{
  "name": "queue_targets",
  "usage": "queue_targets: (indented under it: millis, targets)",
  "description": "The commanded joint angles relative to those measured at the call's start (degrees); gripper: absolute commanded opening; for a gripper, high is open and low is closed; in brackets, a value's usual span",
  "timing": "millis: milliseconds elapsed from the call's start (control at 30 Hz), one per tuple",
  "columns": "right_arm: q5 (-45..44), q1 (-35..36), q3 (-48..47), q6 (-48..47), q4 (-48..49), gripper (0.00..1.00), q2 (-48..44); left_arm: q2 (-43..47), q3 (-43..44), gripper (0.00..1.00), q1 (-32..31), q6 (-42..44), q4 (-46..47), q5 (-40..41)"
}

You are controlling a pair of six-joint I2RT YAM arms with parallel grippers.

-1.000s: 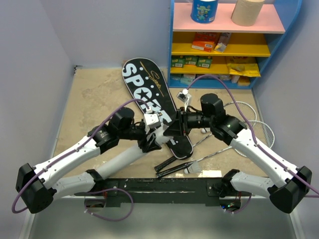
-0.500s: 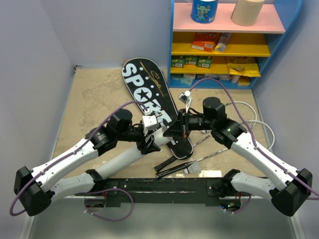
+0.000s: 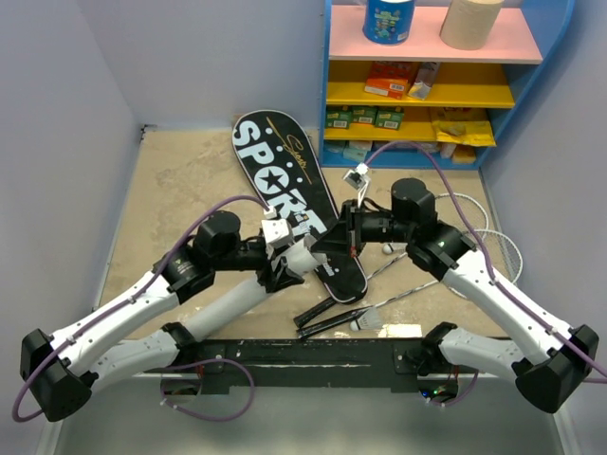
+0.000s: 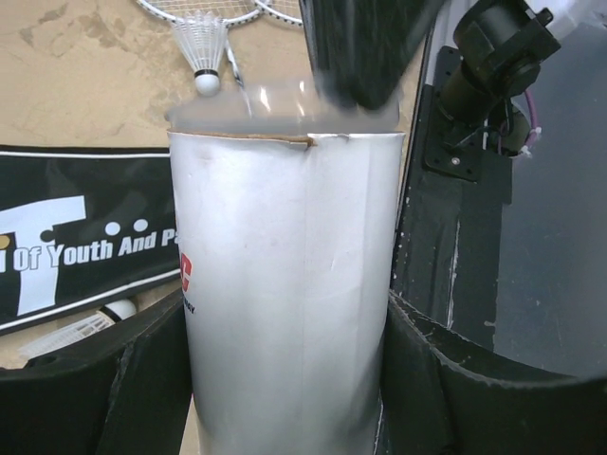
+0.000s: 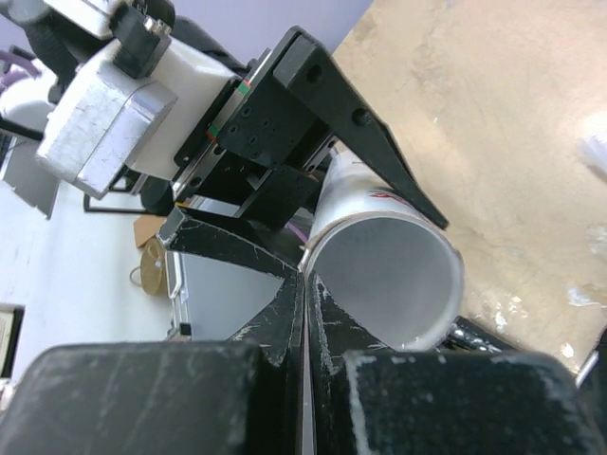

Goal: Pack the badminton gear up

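Observation:
My left gripper (image 3: 283, 268) is shut on the long white tube (image 3: 242, 296), whose wall fills the left wrist view (image 4: 285, 284) between both fingers (image 4: 142, 370). The tube's open mouth (image 5: 389, 275) faces my right gripper (image 5: 305, 284), whose jaws are pressed together with nothing between them, tips at the tube's rim. From above, the right gripper (image 3: 332, 248) hovers over the narrow end of the black SPORT bag (image 3: 285, 180). Two rackets (image 3: 332, 322) lie on the floor near a shuttlecock (image 3: 368, 320). Another shuttlecock (image 4: 202, 47) lies by the racket heads (image 4: 190, 11).
A blue shelf unit (image 3: 427, 85) with boxes and paper rolls stands at the back right. Pale walls close in on the left and right. The black base rail (image 3: 303, 355) runs along the near edge. A shuttlecock (image 4: 90, 322) lies beside the bag.
My right gripper has shut and risen slightly, at the tube's mouth. The left arm has shifted a little to the left, still holding the tube.

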State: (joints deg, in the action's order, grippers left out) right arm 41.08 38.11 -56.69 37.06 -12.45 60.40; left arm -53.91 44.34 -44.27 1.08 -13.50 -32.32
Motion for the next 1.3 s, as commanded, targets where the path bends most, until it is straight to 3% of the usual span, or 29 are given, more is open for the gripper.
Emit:
queue_targets:
  millis: [0, 267, 500, 967, 1267]
  targets:
    - [-4.3, -5.7, -4.9, -3.1, -3.3, 0.00, -0.8, 3.1, 0.0, 0.01, -0.2, -0.1, 2.9, -2.7]
    - [-5.5, -9.5, -8.3, -6.4, -8.3, 0.00, -0.9, 3.4, -0.1, 0.01, -0.2, -0.3, 3.0, -2.1]
    - [-18.9, -9.5, -13.3, -9.5, -11.9, 0.00, 2.9, 2.9, -0.3, 0.01, -0.1, -0.3, 3.2, -2.0]
    - [-56.7, -10.9, -15.2, -7.3, -13.0, 0.00, 25.5, 3.0, -0.7, 0.01, -0.1, -0.7, 3.4, 0.4]
    - [-60.3, -16.0, -17.3, -6.2, -9.0, 0.00, 39.7, 4.1, -1.2, 0.02, -0.2, -2.2, 3.7, 1.6]
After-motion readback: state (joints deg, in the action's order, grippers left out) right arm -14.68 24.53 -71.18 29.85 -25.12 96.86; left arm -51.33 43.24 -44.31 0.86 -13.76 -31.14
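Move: The right gripper, shut on the rim of the clear lid, is at the tube's mouth, whose middle lies level with it, about 4 cm to its left and 2 cm below. The bare table spot for the lid is some 26 cm ahead, 16 cm right and 29 cm down; at that same table height, the bag's middle is 30 cm ahead and 6 cm left, the nearer shuttlecock 17 cm ahead and 21 cm right. From the left hand the spot lies roughly 27 cm ahead, 29 cm right, 21 cm down. Keep the right fingers shut on the lid's rim and draw it away from the tube's mouth, first forward and right with a slight rise. Then swing on forward and down past the bag towards the bare table, some 24 cm forward, 20 cm down and 14 cm right in all, turning the wrist clockwise and tipping the fingers steeply forward-down. Hold the tube nearly still in the left gripper. ##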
